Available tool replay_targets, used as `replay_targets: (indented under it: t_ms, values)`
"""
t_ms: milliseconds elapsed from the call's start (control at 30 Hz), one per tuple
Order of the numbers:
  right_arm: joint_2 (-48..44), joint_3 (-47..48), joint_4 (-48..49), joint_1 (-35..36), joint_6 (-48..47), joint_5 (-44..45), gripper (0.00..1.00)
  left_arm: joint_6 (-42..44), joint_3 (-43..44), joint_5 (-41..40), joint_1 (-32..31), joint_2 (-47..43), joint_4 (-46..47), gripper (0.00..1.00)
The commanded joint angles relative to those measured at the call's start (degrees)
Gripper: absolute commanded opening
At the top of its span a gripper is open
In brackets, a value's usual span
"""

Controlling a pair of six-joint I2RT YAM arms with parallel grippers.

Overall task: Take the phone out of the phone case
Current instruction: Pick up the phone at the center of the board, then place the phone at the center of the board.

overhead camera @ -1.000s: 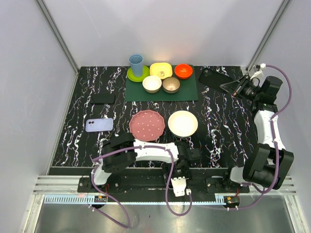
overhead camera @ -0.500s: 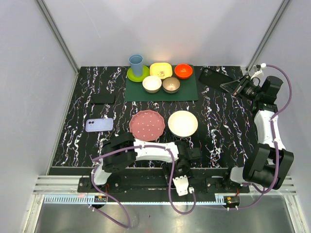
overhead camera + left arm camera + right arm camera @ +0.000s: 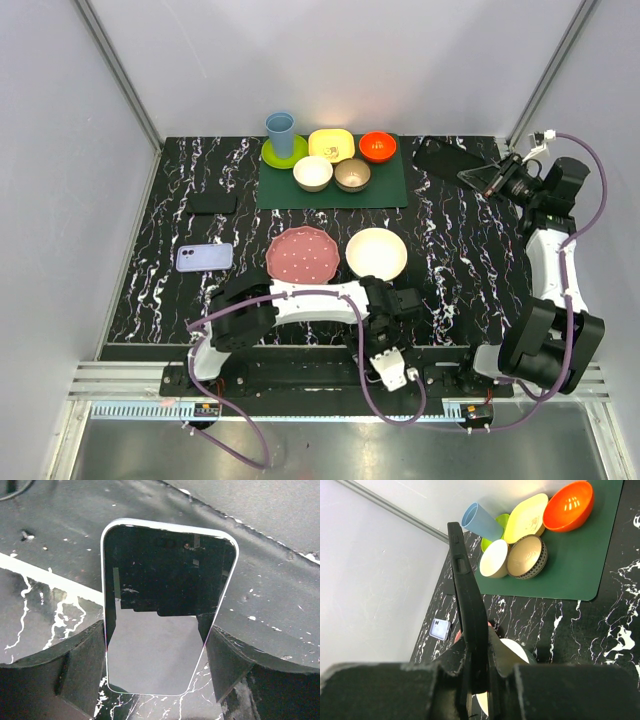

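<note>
In the left wrist view the phone (image 3: 165,580) shows its dark glossy screen. The pale lavender phone case (image 3: 165,523) rims it. My left gripper (image 3: 156,645) is shut across the case's long sides, a finger (image 3: 85,665) on each flank. From above, the case (image 3: 388,368) hangs at the table's near edge below the left gripper (image 3: 383,335). At the back right, my right gripper (image 3: 492,178) is shut on a thin black slab (image 3: 445,158) held in the air. It appears edge-on with side buttons (image 3: 465,575) between the right gripper (image 3: 479,650) fingers.
A lavender phone-sized slab (image 3: 204,257) and a black flat one (image 3: 214,203) lie at the left. A pink plate (image 3: 303,256) and a cream plate (image 3: 376,254) sit mid-table. The green mat (image 3: 385,185) behind carries a blue cup (image 3: 280,130) and several bowls.
My left gripper has swung the cased phone to the right along the near edge. The right gripper has drifted slightly right with the black slab.
</note>
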Motion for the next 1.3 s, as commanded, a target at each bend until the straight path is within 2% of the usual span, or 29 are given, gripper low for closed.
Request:
replay_targets:
  t_ms: [0,333,933,1133,1267]
  values:
    - [-2.16,0.28,3.44,-1.24,1.33,-1.67,0.0,-4.25,3.82,3.22,1.03,-2.23,1.31,0.01]
    - [-4.88,0.63,4.41,-6.68,2.74,-0.8,0.0,-10.49,10.93,1.9,3.4,1.55,3.25,0.0]
    - [-8.48,3.18,1.07,-18.99,3.18,1.4,0.0,-19.89,27.45,5.51,5.87,10.33,10.19,0.0]
    - [-11.11,3.18,-0.6,-20.49,0.46,3.24,0.0,-23.67,30.27,4.37,6.31,13.06,17.48,0.0]
    - [-12.7,3.18,-2.18,-21.28,-0.86,5.53,0.0,-24.29,32.02,0.69,6.66,15.34,23.1,0.01]
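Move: The left hand already holds the phone at the table's front edge. The bare right part of the table lies roughly 20 cm ahead of it, 27 cm to its right and 10 cm lower. The white plate is about 24 cm ahead and 6 cm right, the pink plate 22 cm ahead and 15 cm left. The right hand, gripping the black case, has the table's right edge level with it, some 22 cm right and 34 cm below. Rightward and forward, rising about 5 cm, the left hand carries the phone in from the front edge towards the bare right part of the table, some 15 cm across, turning counter-clockwise and tilting. Meanwhile the right hand swings the black case about 12 cm right towards the table's right edge, turning clockwise, with a little lift and draw back. Both grips hold. ##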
